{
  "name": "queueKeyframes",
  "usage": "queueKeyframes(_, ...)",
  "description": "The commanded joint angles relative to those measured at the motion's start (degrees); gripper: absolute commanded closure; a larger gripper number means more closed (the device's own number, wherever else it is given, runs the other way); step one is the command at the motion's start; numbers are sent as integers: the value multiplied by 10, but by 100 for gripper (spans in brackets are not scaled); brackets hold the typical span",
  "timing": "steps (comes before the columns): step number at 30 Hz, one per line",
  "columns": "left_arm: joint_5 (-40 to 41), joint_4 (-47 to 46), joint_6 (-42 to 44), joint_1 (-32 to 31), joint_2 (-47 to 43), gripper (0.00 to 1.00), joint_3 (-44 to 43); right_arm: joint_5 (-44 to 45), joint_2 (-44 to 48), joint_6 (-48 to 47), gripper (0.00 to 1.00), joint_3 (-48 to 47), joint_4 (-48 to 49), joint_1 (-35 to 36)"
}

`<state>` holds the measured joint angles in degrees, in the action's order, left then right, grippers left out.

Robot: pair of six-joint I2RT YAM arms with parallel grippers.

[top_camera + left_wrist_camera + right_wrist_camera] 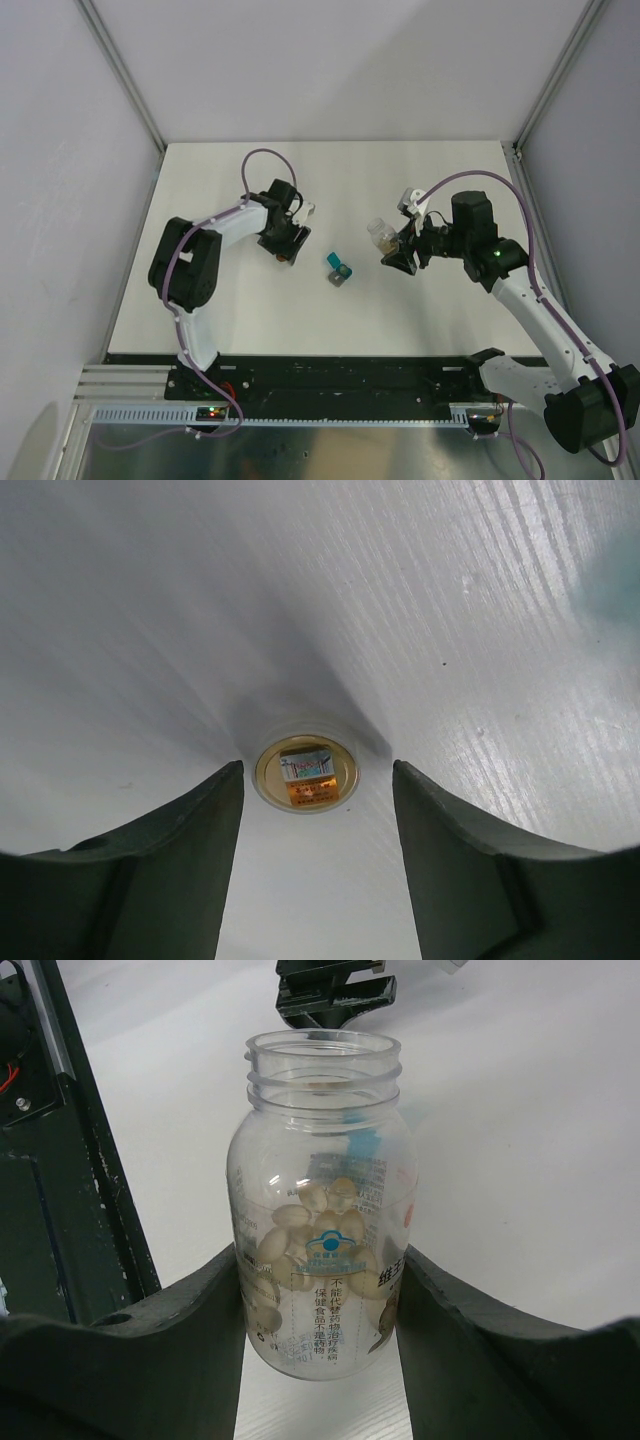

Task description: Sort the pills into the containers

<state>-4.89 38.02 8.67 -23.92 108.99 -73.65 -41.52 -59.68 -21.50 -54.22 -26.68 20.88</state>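
The amber vial (306,773) stands upright and uncapped on the white table, a label showing inside it. My left gripper (318,770) hangs open right above it, a dark finger (180,860) on either side, neither touching. In the top view the vial (285,259) peeks out under the left gripper (286,250). The teal box (338,268) with its grey flap lies a little to the right. My right gripper (320,1255) is shut on a clear, uncapped bottle (320,1160) holding several pale pills (300,1215). The top view shows that bottle (379,234) held above the table by the right gripper (395,250).
The white table (330,180) is closed in by pale walls on three sides. A black rail (330,370) runs along the near edge at the arm bases. The left arm's gripper (330,995) shows beyond the bottle's mouth in the right wrist view.
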Motion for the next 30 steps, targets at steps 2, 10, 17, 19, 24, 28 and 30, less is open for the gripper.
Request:
queueKeyframes(2, -4, 2, 14, 4, 8, 37, -24, -14, 5, 2, 100, 4, 14, -2)
queueKeyframes(10, -12, 5, 16, 4, 4, 57, -22, -13, 5, 2, 100, 5, 15, -4)
queueKeyframes(17, -48, 20, 31, 4, -62, 79, -17, -9, 7, 0, 100, 1, 21, -2)
queueKeyframes(19, -67, 29, 38, 4, -91, 80, -17, -9, 4, -6, 100, -7, 15, 2)
queueKeyframes(24, -141, 68, 62, 3, -164, 79, -32, -25, -17, -39, 100, -45, -24, 16)
queueKeyframes(28, -246, 114, 74, -3, -221, 79, -75, -48, -41, -64, 100, -82, -52, 29)
queueKeyframes(30, -307, 131, 78, -9, -247, 79, -100, -54, -56, -79, 100, -104, -72, 43)
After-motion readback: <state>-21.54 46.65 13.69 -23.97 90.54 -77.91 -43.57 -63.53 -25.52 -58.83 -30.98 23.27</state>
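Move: The round lid lies on the table right between my left fingertips, at most about 1 cm below the point where they close. From that hand, the open teal pill box sits some 10 cm to the right and 3 cm back. The pill jar, held in my right hand, is roughly 15 cm right, 8 cm back and 20 cm up. From my right hand the lid lies about 8 cm ahead, 16 cm left and 21 cm down. I close my left fingers on the rim of the round lid and pinch it, then lift faster and faster, about 13 cm up. As I rise I veer a little right and back towards the jar and swing the fingertips some 20 degrees over to the right. My right hand keeps its grip on the jar and only starts easing a centimetre or so left near the end. ##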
